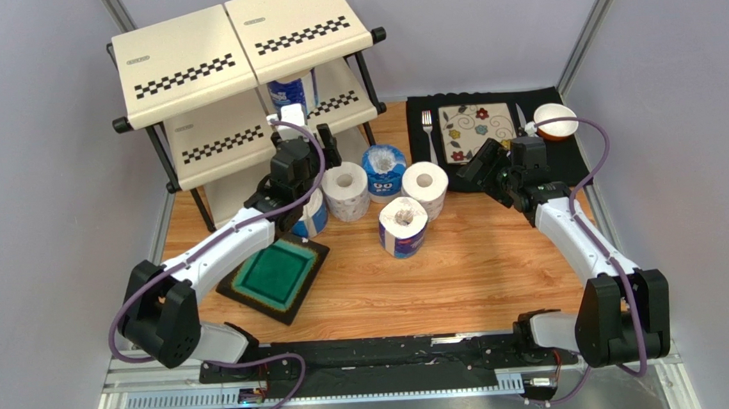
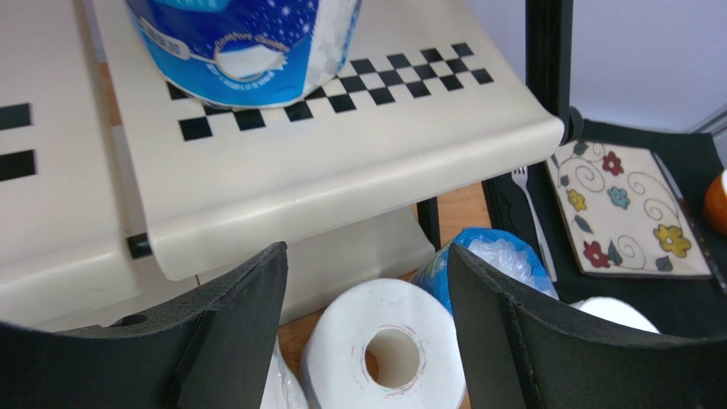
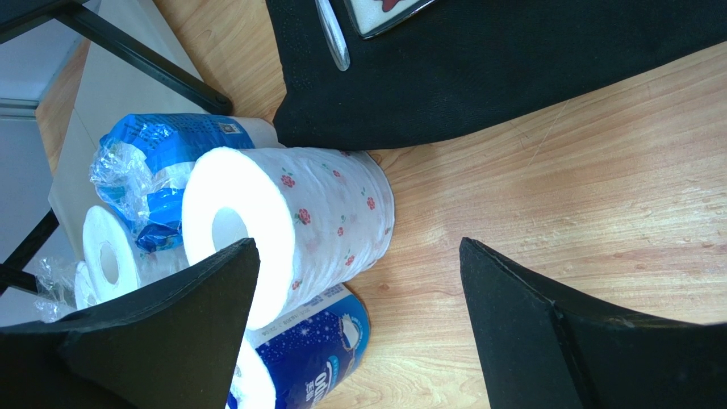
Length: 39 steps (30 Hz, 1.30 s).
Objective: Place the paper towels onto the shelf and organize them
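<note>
The shelf (image 1: pixel 197 64) stands at the back left. One blue-wrapped paper towel roll (image 2: pixel 247 47) sits on its middle tier's checkered panel (image 2: pixel 358 162). My left gripper (image 2: pixel 367 290) hangs open just in front of that panel, holding nothing. Below it on the table are a bare white roll (image 2: pixel 384 354) and a blue-wrapped roll (image 2: pixel 495 260). More rolls stand on the table (image 1: pixel 404 226), (image 1: pixel 425 189), and one (image 1: pixel 313 213) lies under my left arm. My right gripper (image 3: pixel 358 281) is open over the black placemat's front edge, not touching it.
A dark tray with a green inside (image 1: pixel 275 278) lies near the left arm. A black placemat (image 1: pixel 567 157) at the back right carries a floral plate (image 1: pixel 474 129), a fork (image 1: pixel 428 128) and a small bowl (image 1: pixel 555 121). Grey walls close in both sides.
</note>
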Each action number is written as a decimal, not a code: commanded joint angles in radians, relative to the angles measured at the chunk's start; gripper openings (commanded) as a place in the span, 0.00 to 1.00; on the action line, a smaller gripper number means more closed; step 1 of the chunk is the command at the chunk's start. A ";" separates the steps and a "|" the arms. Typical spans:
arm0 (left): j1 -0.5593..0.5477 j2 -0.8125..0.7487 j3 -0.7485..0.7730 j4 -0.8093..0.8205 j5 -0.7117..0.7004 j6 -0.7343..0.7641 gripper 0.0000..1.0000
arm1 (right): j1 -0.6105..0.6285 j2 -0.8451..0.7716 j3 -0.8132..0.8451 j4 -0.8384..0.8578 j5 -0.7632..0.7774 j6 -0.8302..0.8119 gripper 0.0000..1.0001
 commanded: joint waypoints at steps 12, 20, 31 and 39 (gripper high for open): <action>-0.003 0.245 0.179 0.009 0.099 0.036 0.76 | -0.004 -0.020 0.014 0.027 0.004 -0.002 0.91; -0.020 -0.044 -0.170 0.159 0.090 -0.057 0.73 | -0.004 -0.031 0.006 0.030 -0.003 0.003 0.91; -0.040 -0.203 -0.252 0.089 0.112 -0.067 0.74 | -0.005 -0.032 0.007 0.033 -0.008 0.005 0.91; -0.261 -0.059 -0.123 -0.093 0.187 -0.048 0.74 | -0.011 -0.051 0.014 0.012 0.007 -0.006 0.91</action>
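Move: The open left hand is in front of the middle shelf. The front navy roll lies about 21 cm to its right, 14 cm back and 19 cm below. At much that same depth, the white roll is 7 cm right and 3 cm back, the blue-wrapped roll 18 cm right and level, and the flowered roll 27 cm right and 7 cm back. From the idle right hand the front navy roll is some 20 cm left, 9 cm back and 8 cm lower. Down about 6 cm, forward and to the right goes the left hand, clear of the roll already set on the middle shelf; then it reverses, drawing back some 11 cm and for a while leftward. Finally it swings right, turning clockwise about 10 degrees, over the white roll's side and towards the front navy roll, fingers still open and empty. ##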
